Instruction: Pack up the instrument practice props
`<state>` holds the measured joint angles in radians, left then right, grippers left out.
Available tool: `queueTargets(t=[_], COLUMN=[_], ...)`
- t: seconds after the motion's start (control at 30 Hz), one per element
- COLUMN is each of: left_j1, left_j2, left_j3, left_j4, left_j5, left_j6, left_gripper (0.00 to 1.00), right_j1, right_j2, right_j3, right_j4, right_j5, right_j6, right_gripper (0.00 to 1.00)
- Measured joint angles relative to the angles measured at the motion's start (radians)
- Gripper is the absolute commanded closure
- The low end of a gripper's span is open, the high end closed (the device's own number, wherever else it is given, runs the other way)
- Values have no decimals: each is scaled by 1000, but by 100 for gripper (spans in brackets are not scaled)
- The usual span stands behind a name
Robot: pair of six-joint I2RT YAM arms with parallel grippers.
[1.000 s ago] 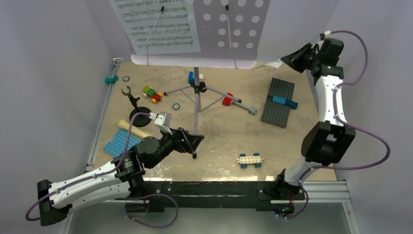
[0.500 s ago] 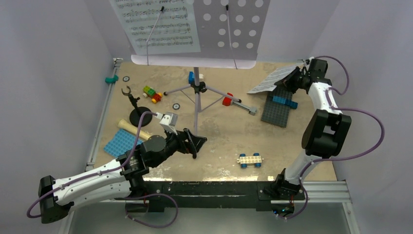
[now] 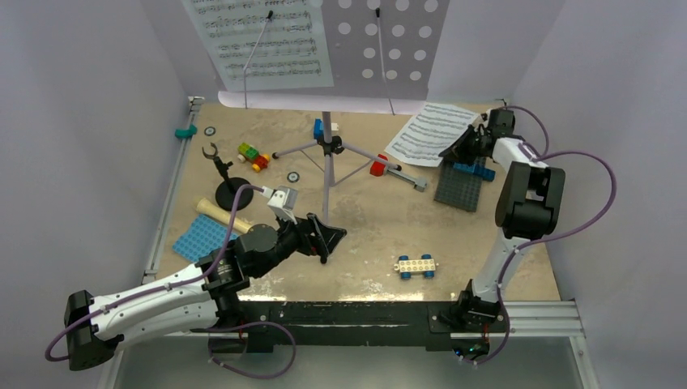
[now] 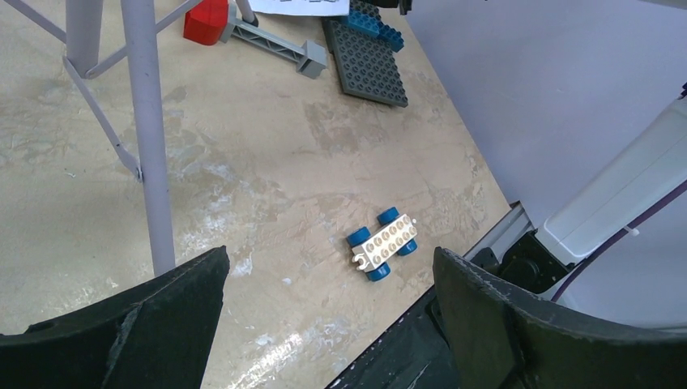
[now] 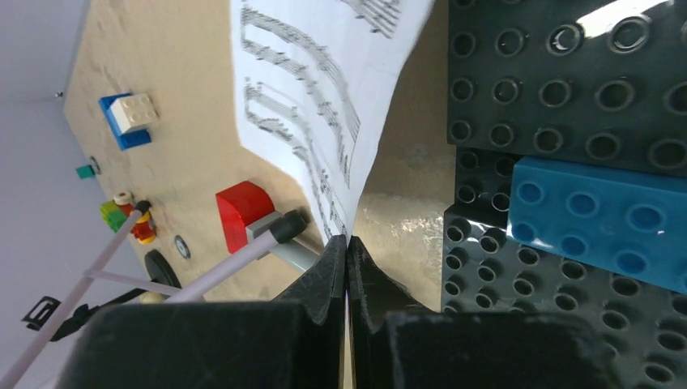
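Observation:
The lilac perforated music stand (image 3: 389,49) rises at the back on its thin tripod (image 3: 327,150), and one white sheet-music page (image 3: 263,40) rests on it. My right gripper (image 3: 450,150) is low at the back right, shut on the near edge of a second sheet-music page (image 3: 429,132). In the right wrist view that page (image 5: 316,105) runs up from the pinched fingertips (image 5: 347,243). My left gripper (image 3: 328,235) hovers open near the tripod's front leg (image 4: 150,121) with nothing between its fingers (image 4: 328,259). The cream microphone (image 3: 223,215) lies beside the black round-base mic stand (image 3: 231,190).
A dark grey baseplate (image 3: 463,174) carrying a blue brick (image 3: 474,168) lies just right of the held page. Also on the table are a red brick (image 3: 378,166), a white wheeled brick (image 3: 418,265), coloured bricks (image 3: 253,156) and a blue baseplate (image 3: 198,237).
My right arm has come down from high at the back right to the table, carrying the page, which now spreads out beside the grey baseplate. The left arm shifted slightly.

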<state>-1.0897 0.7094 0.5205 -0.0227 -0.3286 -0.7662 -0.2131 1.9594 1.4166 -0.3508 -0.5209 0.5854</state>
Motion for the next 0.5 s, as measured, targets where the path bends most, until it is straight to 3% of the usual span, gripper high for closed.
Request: queueTargets(t=[0.2, 0.27, 0.37, 0.5], left_j1=[0, 0, 0, 0], left_j2=[21, 28, 34, 33], left_j3=[0, 0, 0, 0], left_j4=[6, 6, 6, 3], left_j5=[0, 0, -1, -6], left_j6=[1, 1, 0, 0], left_gripper=[0, 0, 0, 0], right_j1=[23, 20, 16, 15], right_j2=[35, 35, 35, 34], right_j3=[-1, -1, -1, -1], right_j4=[-18, -37, -56, -68], right_j5=[28, 51, 85, 120], right_j6=[-30, -46, -64, -79], right_gripper=[100, 89, 64, 45])
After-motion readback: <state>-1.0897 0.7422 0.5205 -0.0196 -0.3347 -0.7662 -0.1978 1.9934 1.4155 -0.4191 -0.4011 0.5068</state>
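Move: The right hand still pinches the near right corner of the music sheet. The sheet's middle lies about 12 cm ahead, 3 cm to the left and some 6 cm below. The dark plates are about 7 cm to the hand's right, level with it, and the blue bar across them about 10 cm right and 2 cm ahead. The grey post lies roughly 11 cm left and 3 cm back. From the left hand, the sheet is about 41 cm ahead and 31 cm right. The right fingers let go of the sheet's near corner beside the dark plates, opening from shut to a bit under half. Before and during this the hand sinks about 3.5 cm towards the table and eases a little back; it sways slightly left, then right again, while the wrist tilts under 10 degrees, its left side dropping and the fingers tipping down. ##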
